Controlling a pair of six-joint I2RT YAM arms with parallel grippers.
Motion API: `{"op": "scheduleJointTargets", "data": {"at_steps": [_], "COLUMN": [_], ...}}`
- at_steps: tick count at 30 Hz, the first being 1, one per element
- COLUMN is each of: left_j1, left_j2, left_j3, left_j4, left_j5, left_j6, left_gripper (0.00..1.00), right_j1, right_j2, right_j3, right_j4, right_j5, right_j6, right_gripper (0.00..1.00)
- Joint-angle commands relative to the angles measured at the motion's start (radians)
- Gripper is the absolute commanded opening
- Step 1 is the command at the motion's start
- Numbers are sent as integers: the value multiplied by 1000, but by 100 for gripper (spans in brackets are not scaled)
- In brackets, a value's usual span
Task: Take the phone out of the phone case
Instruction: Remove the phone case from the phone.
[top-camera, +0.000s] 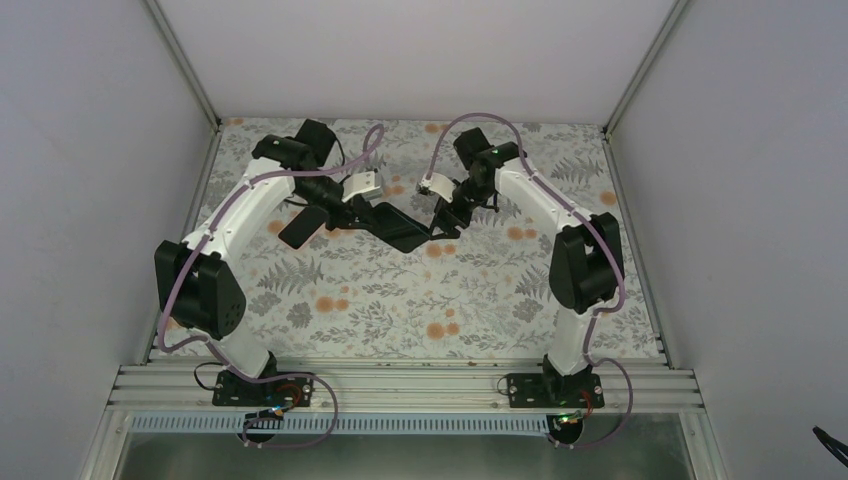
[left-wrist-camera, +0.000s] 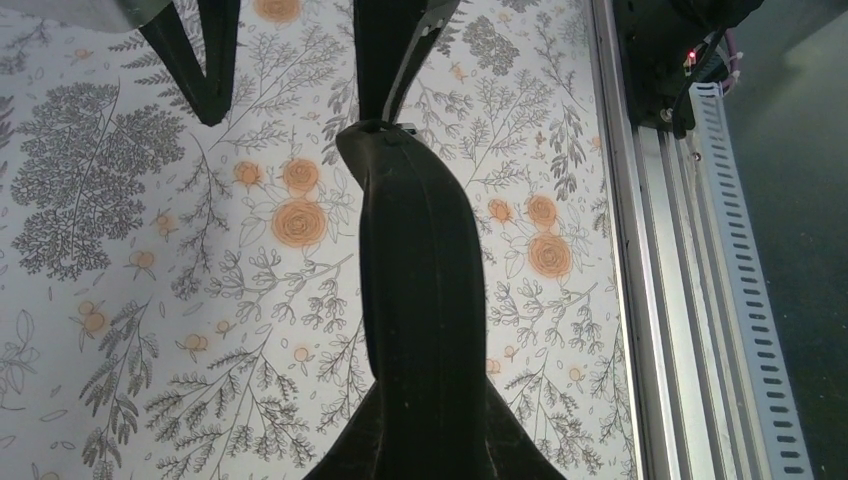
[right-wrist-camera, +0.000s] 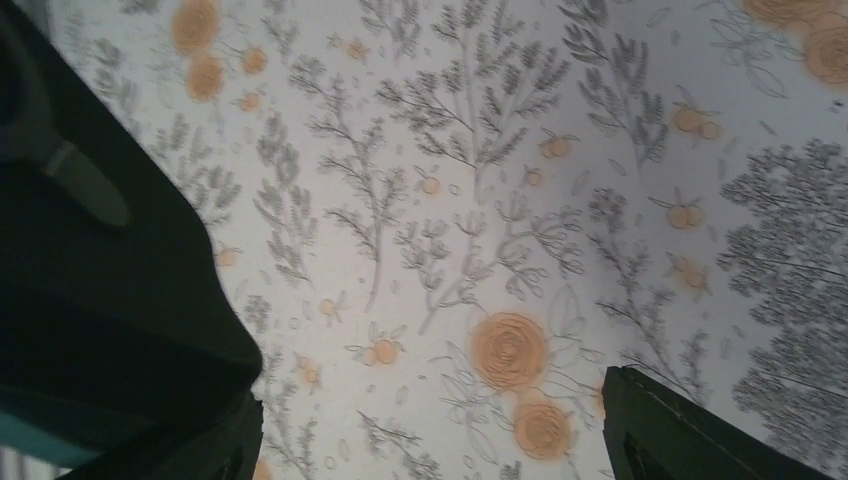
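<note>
A black phone case (top-camera: 400, 228) hangs above the flowered table, and my left gripper (top-camera: 360, 213) is shut on its left end. In the left wrist view the case (left-wrist-camera: 415, 250) runs edge-on away from the left gripper (left-wrist-camera: 425, 440). I cannot tell the phone apart from the case. My right gripper (top-camera: 443, 215) is open at the case's far end (left-wrist-camera: 385, 140). One of its fingers (left-wrist-camera: 390, 50) meets that end and the other finger (left-wrist-camera: 205, 60) stands apart. The right wrist view shows the right gripper (right-wrist-camera: 430, 420) wide open and the black case (right-wrist-camera: 100, 300) against its left finger (right-wrist-camera: 215, 445).
The table (top-camera: 420, 310) wears a floral cloth, with white walls on three sides. A metal rail (top-camera: 400, 385) carrying both arm bases runs along the near edge. A black oblong shape (top-camera: 300, 228) shows beside the left wrist; I cannot tell what it is.
</note>
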Motion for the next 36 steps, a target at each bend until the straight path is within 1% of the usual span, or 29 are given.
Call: {"op": "scheduleJointTargets", "data": {"at_steps": [1, 3, 7, 11, 14, 17, 20, 24, 26, 28, 31, 34, 36], "left_j1": [-65, -55, -52, -52, -46, -17, 24, 57, 64, 66, 66, 61, 51], "left_j2": [-6, 5, 37, 81, 111, 131, 142, 125, 117, 116, 109, 72, 53], "left_j3": [39, 82, 197, 267, 274, 271, 277, 254, 247, 248, 230, 159, 126], "left_j4": [-101, -101, -101, -101, -97, -84, -66, 14, 65, 122, 248, 428, 513], "left_j5": [228, 240, 260, 277, 274, 259, 267, 271, 266, 254, 207, 109, 23], "left_j6": [44, 41, 22, 14, 21, 26, 26, -21, -56, -96, -201, -309, -348], "left_gripper": [2, 2, 2, 2, 2, 2, 2, 2, 2, 2, 2, 2, 2], "right_j1": [13, 36, 72, 74, 73, 73, 74, 73, 75, 82, 116, 163, 187], "right_j2": [4, 5, -4, -47, -92, -85, -72, -74, -53, -17, 55, 124, 157], "right_j3": [70, 52, 2, -9, 7, 78, 115, 82, 86, 116, 228, 339, 379], "right_j4": [134, 120, 157, 214, 227, 128, 91, 187, 188, 140, -24, -192, -239], "right_j5": [-286, -321, -353, -455, -576, -699, -783, -827, -869, -932, -989, -991, -1011], "right_j6": [29, 12, 8, 14, 6, -53, -63, 19, 34, 12, -90, -198, -211], "right_gripper": [84, 84, 84, 83, 85, 85, 84, 84, 84, 83, 81, 80, 80]}}
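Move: The left gripper keeps hold of the cased phone by its far-left end; the phone's middle lies about 6 cm to that hand's right, 2 cm back and 4 cm lower. From the open right gripper, the phone's middle is some 10 cm left, 1 cm ahead and 3 cm higher, its near case corner only about 3 cm left. The pink-edged phone on the table lies roughly 16 cm left of the left hand, 13 cm ahead and 20 cm below. Bring the right gripper off the case corner its finger is bending: up about 10 cm and left about 7, first dipping back some 3 cm, then partly forward again, tilting its fingers some 35 degrees up towards level, still wide open beside the phone's free end. Meanwhile lift the held phone about 7 cm with the left gripper, then ease it 3 cm forward, keeping the grip and tilting its fingers slightly up. ##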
